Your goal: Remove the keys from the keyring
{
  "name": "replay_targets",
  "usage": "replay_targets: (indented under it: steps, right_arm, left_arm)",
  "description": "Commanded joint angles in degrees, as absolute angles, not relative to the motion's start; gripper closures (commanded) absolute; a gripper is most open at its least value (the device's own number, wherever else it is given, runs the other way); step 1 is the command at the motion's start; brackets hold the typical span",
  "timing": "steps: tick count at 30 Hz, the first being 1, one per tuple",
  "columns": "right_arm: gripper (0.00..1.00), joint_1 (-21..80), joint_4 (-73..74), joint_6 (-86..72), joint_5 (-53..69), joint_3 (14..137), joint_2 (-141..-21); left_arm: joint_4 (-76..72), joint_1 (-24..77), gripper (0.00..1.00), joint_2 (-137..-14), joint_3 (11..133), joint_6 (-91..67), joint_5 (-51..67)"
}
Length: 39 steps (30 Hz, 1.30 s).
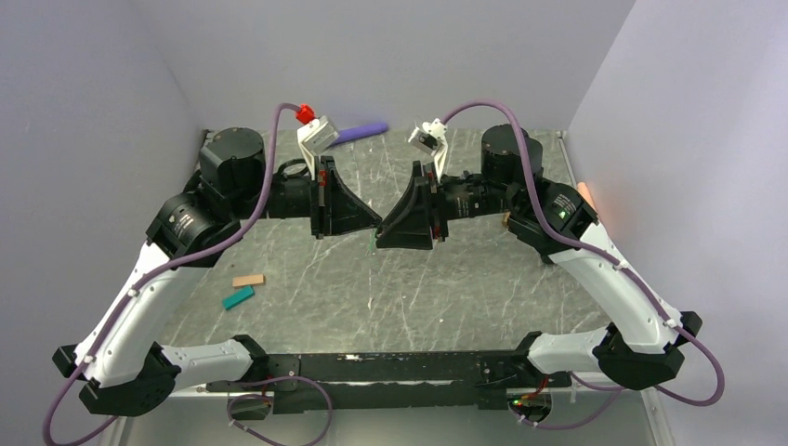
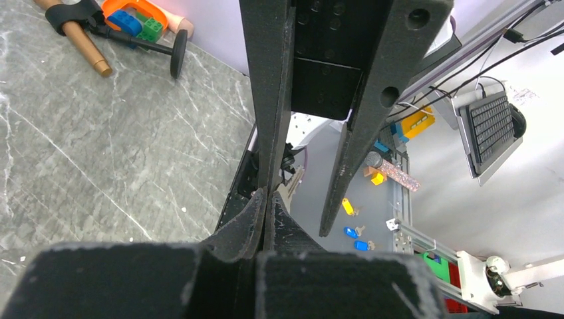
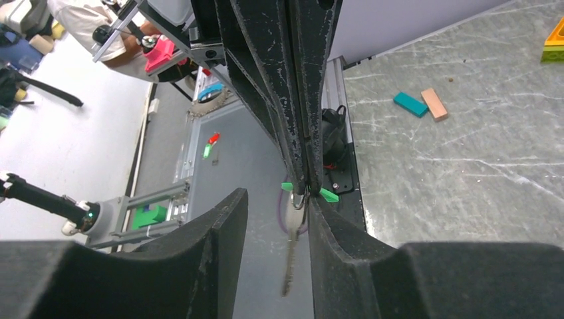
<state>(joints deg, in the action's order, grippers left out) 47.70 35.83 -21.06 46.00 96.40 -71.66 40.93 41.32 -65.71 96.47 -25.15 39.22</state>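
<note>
The keys are a small bright-green tag (image 3: 327, 195) with a thin keyring (image 3: 297, 199) and a silvery key (image 3: 291, 246) dangling below it, blurred. My left gripper (image 3: 302, 185) is shut on the tag above the middle of the table, its fingers pressed together (image 2: 266, 199). My right gripper (image 3: 276, 198) faces it, open, and the key hangs in its gap close to the right-hand finger (image 3: 339, 246). From above the two grippers meet tip to tip, the left (image 1: 379, 226) and the right (image 1: 378, 240), with a speck of the green tag (image 1: 372, 243) below them.
A teal block (image 1: 238, 297) and a tan block (image 1: 248, 280) lie on the marble table's left side. A purple object (image 1: 362, 132) rests at the back wall. A bar clamp (image 2: 133, 33) and toy bricks lie at one table edge.
</note>
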Motion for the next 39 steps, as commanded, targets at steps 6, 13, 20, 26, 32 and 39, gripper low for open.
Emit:
replay_targets:
  steps: [6,13,20,26,32,39]
  right_arm:
    - [0.71,47.4,30.1,-22.5,44.7,97.0,-70.5]
    - [1.00,47.4,30.6,-22.8,45.0,98.0,-71.6]
    - [1.00,47.5,31.1,-22.1,43.1,100.0,-72.4]
    - [1.00,47.3,37.5,-18.9,45.0,106.0,-75.7]
    - [1.00,47.4,39.3,-17.9,46.2,107.8,-76.2]
    - [1.00,47.3,37.2,-19.5,47.8,106.2,-75.2]
  left_arm:
    - [37.7,41.2,1.00,-64.0,97.7,-26.4,38.2]
    - [38.0,41.3,1.00,-63.3,98.9,-26.9,36.9]
    - [35.2,41.2,1.00,-60.1,96.4,-29.6,34.2]
    - [39.8,41.2,0.73,-62.2,100.5,-27.0,37.8]
    - [46.8,41.2,0.67,-65.4,106.4,-23.0,40.4]
    - [45.4,41.3,0.72,-65.9,105.5,-23.6,41.5]
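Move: Just off the right hand's open tips hangs the keyring, about 1 cm forward and 2 cm to the left of that hand, roughly level with it, pinched in the left fingertips. The green key hangs below the ring, about 1 cm forward, 2 cm to the left and 3 cm below the right hand. From the left hand, the keyring is right at its fingertips, some 1 cm to its right and level. Easing forward about 1 cm, the right hand closes its fingers onto the keyring beside the left tips while both hands drift upward. Only once the right grip is shut does the left let go, opening about a third; it ends some 4 cm higher, 2 cm back and 1.5 cm farther left. The right keeps its pinch, rising about 2.5 cm in all. ##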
